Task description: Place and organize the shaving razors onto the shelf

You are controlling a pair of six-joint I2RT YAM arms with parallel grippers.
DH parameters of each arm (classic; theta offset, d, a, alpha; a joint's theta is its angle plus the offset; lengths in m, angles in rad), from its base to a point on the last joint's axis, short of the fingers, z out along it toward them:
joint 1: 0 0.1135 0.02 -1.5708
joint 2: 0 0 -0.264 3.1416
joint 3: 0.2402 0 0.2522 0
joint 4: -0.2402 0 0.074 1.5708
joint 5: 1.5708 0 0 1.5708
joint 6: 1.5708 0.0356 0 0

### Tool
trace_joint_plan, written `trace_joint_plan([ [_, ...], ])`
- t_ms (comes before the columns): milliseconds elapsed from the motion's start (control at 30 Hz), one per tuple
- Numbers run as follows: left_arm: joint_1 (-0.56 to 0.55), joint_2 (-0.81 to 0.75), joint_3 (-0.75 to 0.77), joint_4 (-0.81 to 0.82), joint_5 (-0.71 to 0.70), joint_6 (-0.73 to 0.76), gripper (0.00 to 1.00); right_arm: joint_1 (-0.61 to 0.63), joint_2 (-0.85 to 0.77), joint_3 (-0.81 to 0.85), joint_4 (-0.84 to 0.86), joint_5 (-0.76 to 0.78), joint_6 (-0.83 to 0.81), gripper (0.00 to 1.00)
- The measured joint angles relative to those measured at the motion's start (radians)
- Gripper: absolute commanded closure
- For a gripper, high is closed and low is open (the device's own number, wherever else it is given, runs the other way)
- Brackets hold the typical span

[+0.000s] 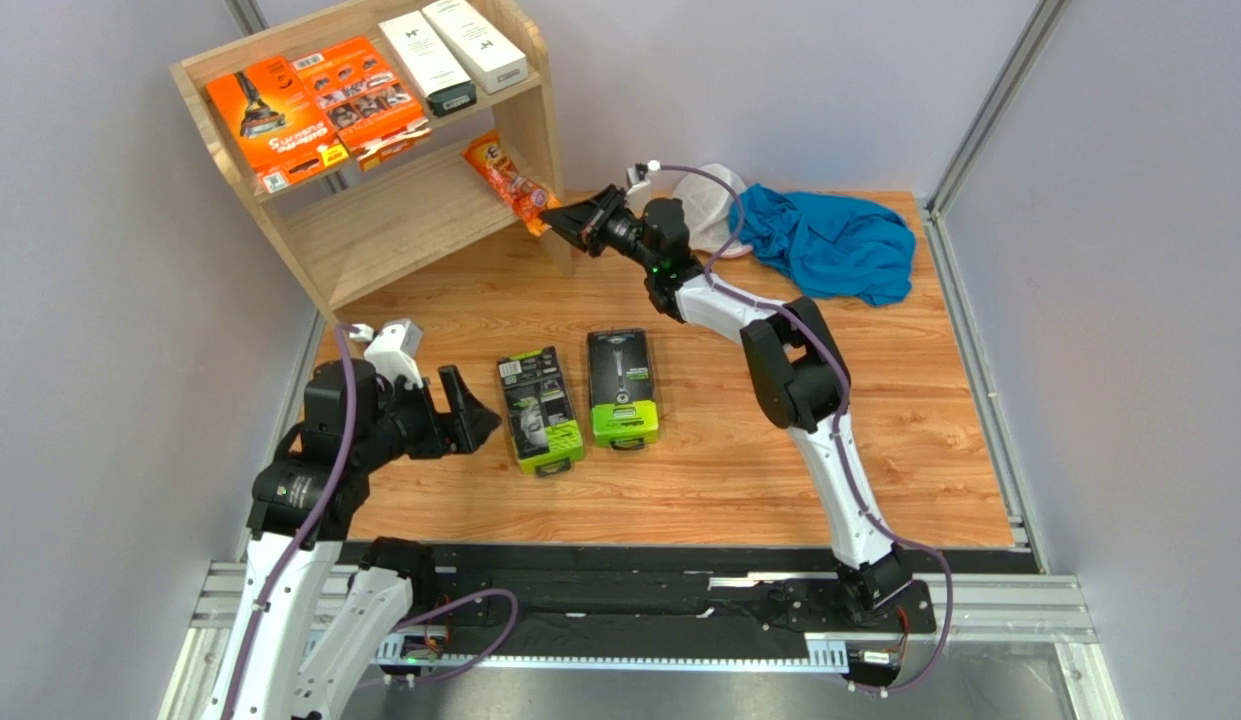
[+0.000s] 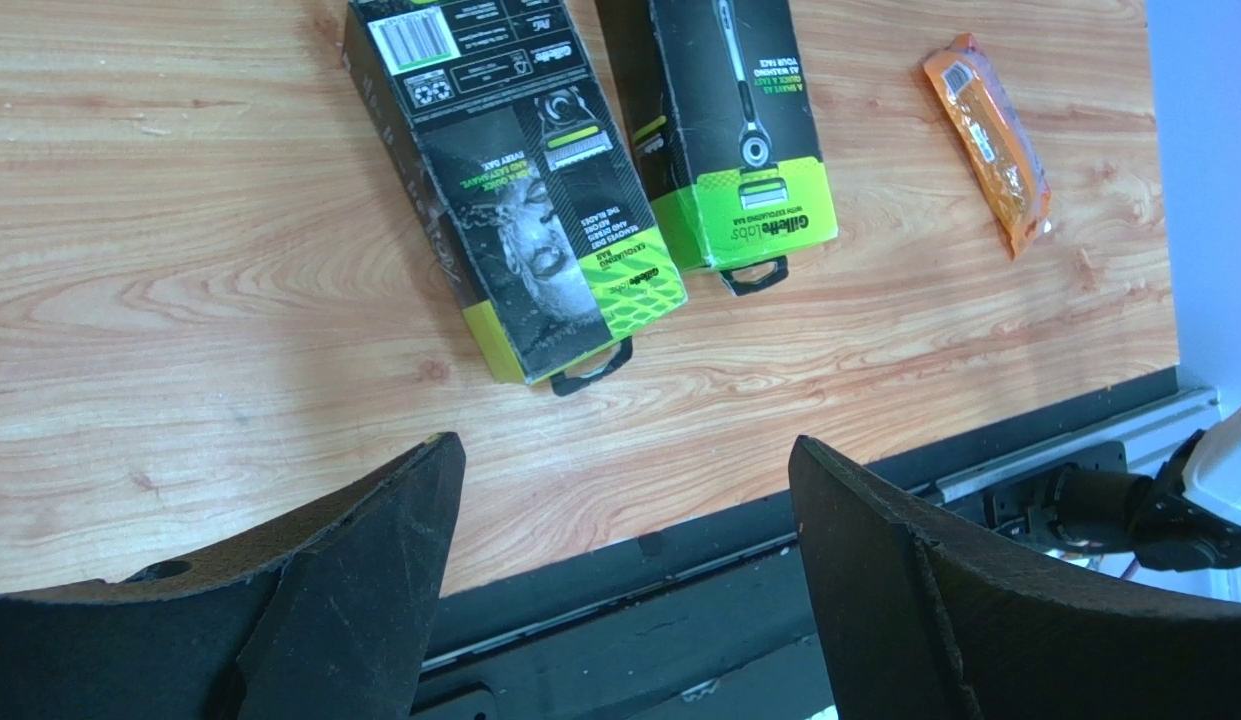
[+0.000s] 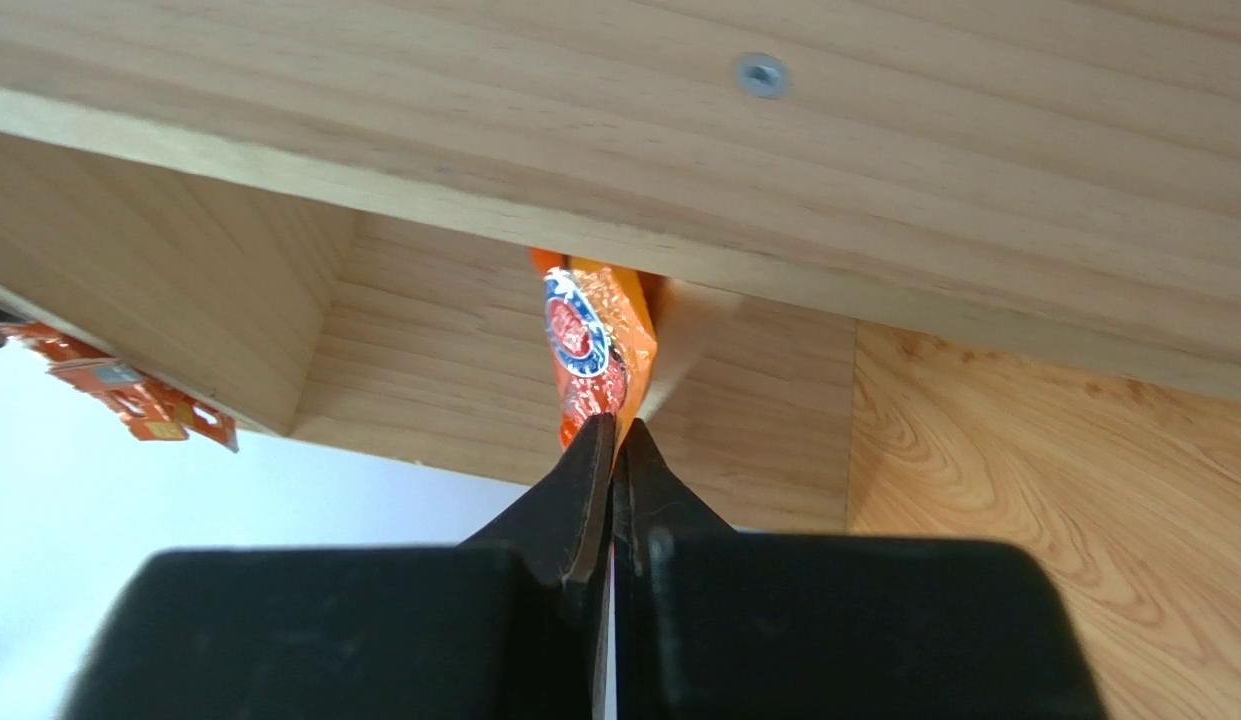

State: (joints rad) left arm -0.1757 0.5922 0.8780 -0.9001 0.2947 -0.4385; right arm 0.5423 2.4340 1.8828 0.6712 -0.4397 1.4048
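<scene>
My right gripper is shut on the end of a small orange packet, holding it on edge over the right end of the shelf's lower tier. Two flat orange packs and two white boxes lie on the top tier. Two black-and-lime-green packs lie on the table. My left gripper hovers open and holds nothing just left of them, near the table's front edge. Another small orange packet lies on the table right of the green packs.
A blue cloth and a white mesh cap lie at the back right beside the right arm. The shelf's side panel stands close to the right gripper. Grey walls close in both sides.
</scene>
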Motion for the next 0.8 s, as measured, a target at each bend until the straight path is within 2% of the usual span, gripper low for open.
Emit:
trace_joint_plan([
  [200,0.0,-0.004,0.0,0.001,0.003,0.0,0.12,0.019,-0.028,-0.003,0.045,0.053,-0.015,1.0],
  [633,0.0,-0.006,0.0,0.006,0.01,0.0,0.12,0.04,-0.029,0.076,0.011,0.126,-0.045,1.0],
  [733,0.0,-0.007,0.0,0.007,0.01,0.0,0.12,0.043,-0.029,0.097,-0.003,0.144,-0.048,0.97],
  [800,0.0,-0.008,0.0,0.007,0.01,0.0,0.12,0.044,-0.029,0.113,-0.021,0.151,-0.049,0.91],
])
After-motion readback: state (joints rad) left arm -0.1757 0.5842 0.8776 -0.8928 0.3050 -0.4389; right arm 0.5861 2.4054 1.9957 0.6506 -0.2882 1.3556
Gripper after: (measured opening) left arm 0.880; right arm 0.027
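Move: The right hand already holds the orange razor packet by its outer end. The right end of the lower shelf, where it belongs, lies about 9 cm left, 6 cm farther out and slightly below. The nearer white box on the upper shelf stands some 7 cm left, 9 cm farther out and 27 cm higher; the right-hand green-black box lies about 14 cm back, 10 cm right and 20 cm lower. From the left hand, that shelf end is roughly 40 cm ahead and 2 cm left. Still pinching the packet's outer end in shut fingers, the right hand lifts almost straight up by about 7 cm at the open front of the lower compartment, by the shelf's right side panel. The fingertips tip upward and the wrist turns slightly clockwise, each by roughly 5 to 10 degrees. ##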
